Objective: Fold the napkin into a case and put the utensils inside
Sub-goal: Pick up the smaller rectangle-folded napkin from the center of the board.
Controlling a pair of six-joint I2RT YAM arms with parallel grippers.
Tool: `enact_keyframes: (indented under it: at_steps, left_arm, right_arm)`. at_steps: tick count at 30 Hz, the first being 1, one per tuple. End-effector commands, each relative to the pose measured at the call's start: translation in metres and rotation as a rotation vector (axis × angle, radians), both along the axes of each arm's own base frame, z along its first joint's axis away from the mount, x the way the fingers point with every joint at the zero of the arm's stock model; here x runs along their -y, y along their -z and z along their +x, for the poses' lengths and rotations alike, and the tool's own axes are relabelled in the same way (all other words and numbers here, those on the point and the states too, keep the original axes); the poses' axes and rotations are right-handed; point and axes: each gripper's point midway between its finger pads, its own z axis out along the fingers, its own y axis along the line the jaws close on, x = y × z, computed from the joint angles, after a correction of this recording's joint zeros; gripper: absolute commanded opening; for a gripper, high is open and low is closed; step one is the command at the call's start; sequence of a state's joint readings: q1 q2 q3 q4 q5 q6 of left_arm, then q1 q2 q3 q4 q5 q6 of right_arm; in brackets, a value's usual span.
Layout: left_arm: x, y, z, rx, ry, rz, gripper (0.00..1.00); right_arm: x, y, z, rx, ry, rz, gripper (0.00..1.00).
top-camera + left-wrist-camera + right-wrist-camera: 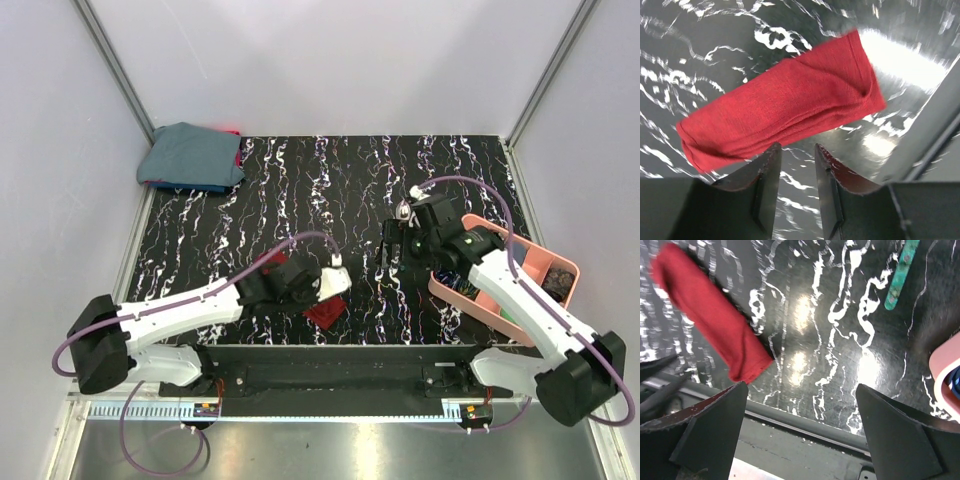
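The napkin lies folded into a narrow dark red case (785, 105) on the black marbled table. In the top view, the case (325, 313) is partly covered by my left arm. My left gripper (797, 150) hovers just at its near long edge, open, with only bare table between the fingers. My right gripper (800, 390) stands open wide above the middle of the table, with one end of the case (710, 320) to its upper left. Of the utensils, one teal handle (900, 275) lies on the table, far from the fingers.
A pink compartment tray (545, 262) sits at the right edge under my right arm, and its rim (947, 372) shows in the right wrist view. A blue-grey cloth bundle (190, 155) lies at the back left corner. White walls enclose the table.
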State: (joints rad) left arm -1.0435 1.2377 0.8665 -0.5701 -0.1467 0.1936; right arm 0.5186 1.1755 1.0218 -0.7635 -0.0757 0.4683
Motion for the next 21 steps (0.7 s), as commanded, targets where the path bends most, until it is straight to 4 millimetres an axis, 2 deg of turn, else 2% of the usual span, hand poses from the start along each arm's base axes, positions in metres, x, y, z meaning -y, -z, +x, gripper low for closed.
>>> enact_keyframes:
  at_steps: [1, 2, 4, 5, 8, 12, 14, 15, 16, 21]
  left_arm:
    - [-0.001, 0.013, 0.005, 0.149, 0.301, 0.094, 0.37]
    - [0.000, 0.017, 0.002, 0.117, 0.322, 0.060, 0.36]
    - [0.005, 0.010, 0.003, 0.115, 0.354, -0.010, 0.35]
    - [0.004, 0.016, 0.000, 0.107, 0.381, -0.015, 0.36]
    - [-0.002, 0.024, 0.000, 0.090, 0.422, 0.052, 0.36]
    - [-0.004, 0.037, 0.000, 0.067, 0.461, 0.089, 0.44]
    - [-0.005, 0.044, 0.003, 0.082, 0.462, 0.102, 0.45]
    - [-0.005, 0.046, 0.003, 0.082, 0.464, 0.109, 0.62]
    - [-0.006, 0.047, 0.003, 0.076, 0.464, 0.112, 0.99]
    - [-0.008, 0.048, 0.006, 0.103, 0.470, 0.121, 0.99]
  right_arm:
    - [-0.002, -0.031, 0.006, 0.103, -0.049, 0.083, 1.00]
    - [-0.002, -0.033, 0.006, 0.108, -0.056, 0.088, 1.00]
    - [0.000, -0.035, 0.006, 0.124, -0.060, 0.091, 1.00]
    - [0.001, -0.034, 0.006, 0.123, -0.062, 0.093, 1.00]
    - [0.000, -0.032, 0.003, 0.122, -0.087, 0.113, 1.00]
    - [0.001, -0.027, 0.001, 0.112, -0.102, 0.124, 1.00]
    - [0.002, -0.029, 0.000, 0.122, -0.104, 0.127, 1.00]
    - [0.004, -0.029, 0.001, 0.124, -0.101, 0.128, 1.00]
    - [0.003, -0.031, 0.001, 0.132, -0.104, 0.134, 1.00]
    - [0.004, -0.032, 0.000, 0.139, -0.113, 0.151, 1.00]
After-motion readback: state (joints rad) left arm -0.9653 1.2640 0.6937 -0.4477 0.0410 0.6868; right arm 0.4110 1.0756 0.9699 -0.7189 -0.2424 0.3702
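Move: The small folded napkin lies slantwise on the board, its middle about 4 cm to the left hand's left, 2 cm ahead of it and some 9 cm below. The board's near edge is roughly 9 cm back from that hand, and the spoon about 17 cm to its right and 12 cm farther out, both also some 9 cm lower. From the right hand the napkin is about 20 cm to the left, 4 cm back and 14 cm below. The folded napkin is approached from above by the left hand, which sinks about 5 cm towards it, quickly at first and then more slowly, with a small shift to the left. Meanwhile the wrist turns clockwise some 25 degrees, and late on the fingers spread from little more than a third to nearly fully open above the cloth, with no touch to be seen. ##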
